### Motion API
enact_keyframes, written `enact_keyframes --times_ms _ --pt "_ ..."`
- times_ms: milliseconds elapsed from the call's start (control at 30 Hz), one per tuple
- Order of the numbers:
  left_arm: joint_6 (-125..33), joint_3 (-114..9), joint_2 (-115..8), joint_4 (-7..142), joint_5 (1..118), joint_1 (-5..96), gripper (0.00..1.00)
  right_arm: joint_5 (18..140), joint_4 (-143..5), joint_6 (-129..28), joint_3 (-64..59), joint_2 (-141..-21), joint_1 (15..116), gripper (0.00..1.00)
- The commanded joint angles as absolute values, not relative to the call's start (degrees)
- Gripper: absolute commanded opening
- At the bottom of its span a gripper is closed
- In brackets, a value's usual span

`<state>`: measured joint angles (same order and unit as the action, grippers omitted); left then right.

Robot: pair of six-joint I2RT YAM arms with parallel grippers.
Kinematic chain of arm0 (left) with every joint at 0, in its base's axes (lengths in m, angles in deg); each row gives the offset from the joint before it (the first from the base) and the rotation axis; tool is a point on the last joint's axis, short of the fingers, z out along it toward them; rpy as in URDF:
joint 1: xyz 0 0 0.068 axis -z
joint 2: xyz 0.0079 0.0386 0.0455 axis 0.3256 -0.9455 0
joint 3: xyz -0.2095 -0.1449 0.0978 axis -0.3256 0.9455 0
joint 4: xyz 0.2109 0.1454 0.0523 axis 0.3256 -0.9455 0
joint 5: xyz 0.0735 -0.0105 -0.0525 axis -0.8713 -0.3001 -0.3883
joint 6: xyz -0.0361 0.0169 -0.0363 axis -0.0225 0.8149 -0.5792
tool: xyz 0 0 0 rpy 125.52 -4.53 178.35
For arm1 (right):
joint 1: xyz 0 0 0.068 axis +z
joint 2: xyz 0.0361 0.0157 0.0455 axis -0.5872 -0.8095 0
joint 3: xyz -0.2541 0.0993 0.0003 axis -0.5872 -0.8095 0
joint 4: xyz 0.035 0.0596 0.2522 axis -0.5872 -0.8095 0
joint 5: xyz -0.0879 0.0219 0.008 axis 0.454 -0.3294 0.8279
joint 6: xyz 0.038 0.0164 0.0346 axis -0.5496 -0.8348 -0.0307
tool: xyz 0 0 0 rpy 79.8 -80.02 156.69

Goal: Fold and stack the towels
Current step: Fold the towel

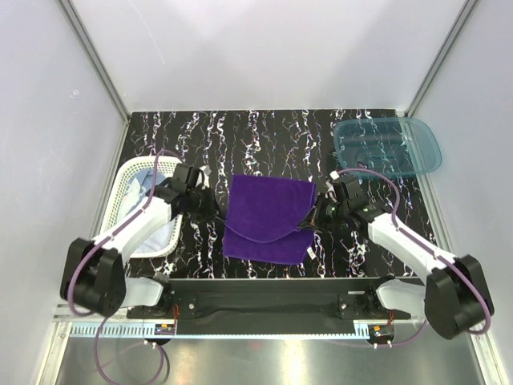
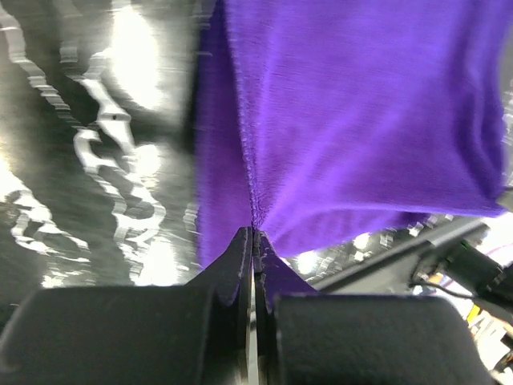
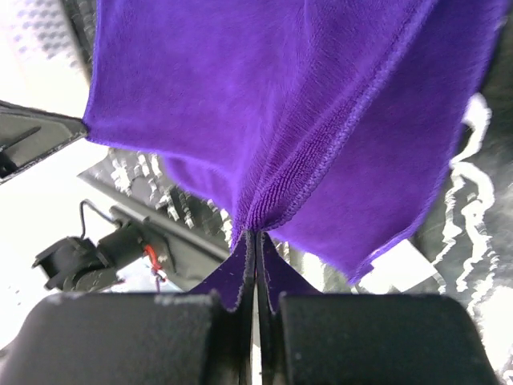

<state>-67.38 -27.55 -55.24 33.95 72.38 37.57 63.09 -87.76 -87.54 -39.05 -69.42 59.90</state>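
A deep purple towel hangs folded over itself between my two arms, above the middle of the dark marbled table. My left gripper is shut on its left edge; in the left wrist view the cloth bunches into the pinched fingertips. My right gripper is shut on the right edge, and the hem gathers where the jaws meet. A pale blue towel lies in the white basket, partly hidden by the left arm.
The white perforated basket stands at the left edge under my left arm. A translucent teal bin sits at the back right corner. The black arm-mount rail runs along the near edge.
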Motion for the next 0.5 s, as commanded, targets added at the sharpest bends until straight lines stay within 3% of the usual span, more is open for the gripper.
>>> enact_keyframes --times_ms 0,167,467 --pt "-70.74 -27.29 -50.87 34.93 74.61 40.36 0.00 61.46 -90.44 -89.78 -40.90 -64.62 61.18 0.00" --pt "-71.98 -20.16 -50.43 38.53 72.42 41.94 0.00 64.09 -91.76 -90.75 -49.78 -59.87 61.18 0.00" --pt "-73.30 -16.02 -52.88 40.91 69.25 46.07 0.00 69.37 -97.83 -92.16 -53.75 -51.52 61.18 0.00"
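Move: Each hand holds a corner of the purple towel's raised upper flap. For the left hand, the lower layer's near-left corner lies about 10 cm back, straight below by some 7 cm; the laundry basket is roughly 23 cm left and 3 cm ahead. From the right hand, the near-right corner is about 10 cm back, 1 cm right and 7 cm below, with the white tag some 7 cm back and 2 cm right. Both hands sweep the still-pinched flap back about 7 cm and down towards the near edge, right hand rightward. ##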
